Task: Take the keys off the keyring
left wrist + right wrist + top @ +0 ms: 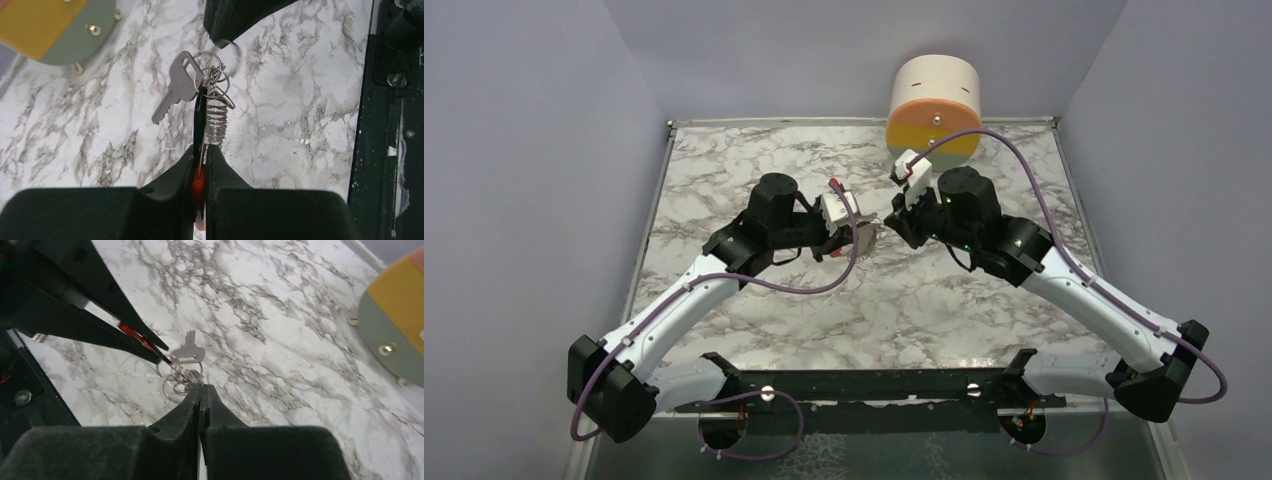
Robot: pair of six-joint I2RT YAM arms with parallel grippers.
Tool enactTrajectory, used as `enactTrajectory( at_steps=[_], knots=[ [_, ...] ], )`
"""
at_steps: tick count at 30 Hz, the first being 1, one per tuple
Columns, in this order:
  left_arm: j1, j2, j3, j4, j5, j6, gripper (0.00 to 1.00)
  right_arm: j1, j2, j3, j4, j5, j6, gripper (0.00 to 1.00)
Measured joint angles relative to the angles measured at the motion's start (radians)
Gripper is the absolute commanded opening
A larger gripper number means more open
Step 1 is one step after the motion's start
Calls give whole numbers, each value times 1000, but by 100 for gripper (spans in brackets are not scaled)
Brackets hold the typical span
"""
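Observation:
The keys hang as a bunch in the air between my two grippers. My left gripper is shut on the flat red and black key tag, whose ring end points away from me. A silvery spring-like strip and a plain silver key dangle from a cluster of thin wire rings, the keyring. My right gripper is shut with its tips pinching one wire ring of that cluster. The silver key shows just beyond the rings. In the top view the left gripper and the right gripper nearly meet.
A round cream, orange and yellow container stands at the back of the marble table, just behind the right wrist. A black rail runs along the near edge between the arm bases. Grey walls close in three sides.

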Motion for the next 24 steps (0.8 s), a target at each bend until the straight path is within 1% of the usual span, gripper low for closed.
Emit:
enactTrajectory(
  at_steps=[3, 4, 5, 7, 8, 9, 15, 20, 24],
  knots=[
    [1, -30, 0, 14, -23, -4, 0, 0, -45, -18, -6, 64, 11, 1],
    [1, -38, 0, 18, -28, -5, 0, 0, -65, -23, -6, 84, 14, 4],
    [1, -43, 0, 22, -31, -6, 0, 0, -100, -30, -6, 104, 18, 18],
    [1, -46, 0, 33, -30, -6, 0, 0, -126, -31, -3, 109, 22, 41],
    [1, -45, 0, 39, -28, -6, 0, 0, -142, -31, 1, 108, 27, 58],
    [1, -43, 0, 42, -26, -7, 0, 0, -154, -31, 6, 105, 26, 64],
    [1, -31, 0, 51, -8, -14, 0, 0, -167, -74, 66, 46, 25, 70],
    [1, -36, 0, 70, 50, -21, 0, 0, -175, -168, 144, -6, 26, 70],
    [1, -66, -16, 106, 100, -32, 0, 0, -222, -233, 219, -29, 31, 70]
  ],
)
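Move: The small rings lie right beside the right hand's shut fingertips, about 2 cm to their left and 2 cm lower, level with them in reach. A key hangs from the rings, about 2 cm farther out, 2 cm more to the left and 1 cm lower than they are. The spring coil is about 1 cm left of the rings and 2 cm below them. From the left hand, which still grips the fob, the rings lie 3 cm to the right and 1 cm up. The rings and key ride up about 4 cm in the left hand's lasting grip; the left hand also draws back slightly late on. The right hand starts shut, backs off from the rings to the right and up, roughly 5 cm, and opens wide. It then comes back down and leftward to them while easing towards its base, its fingers parted and its wrist rolled some 10 degrees. ##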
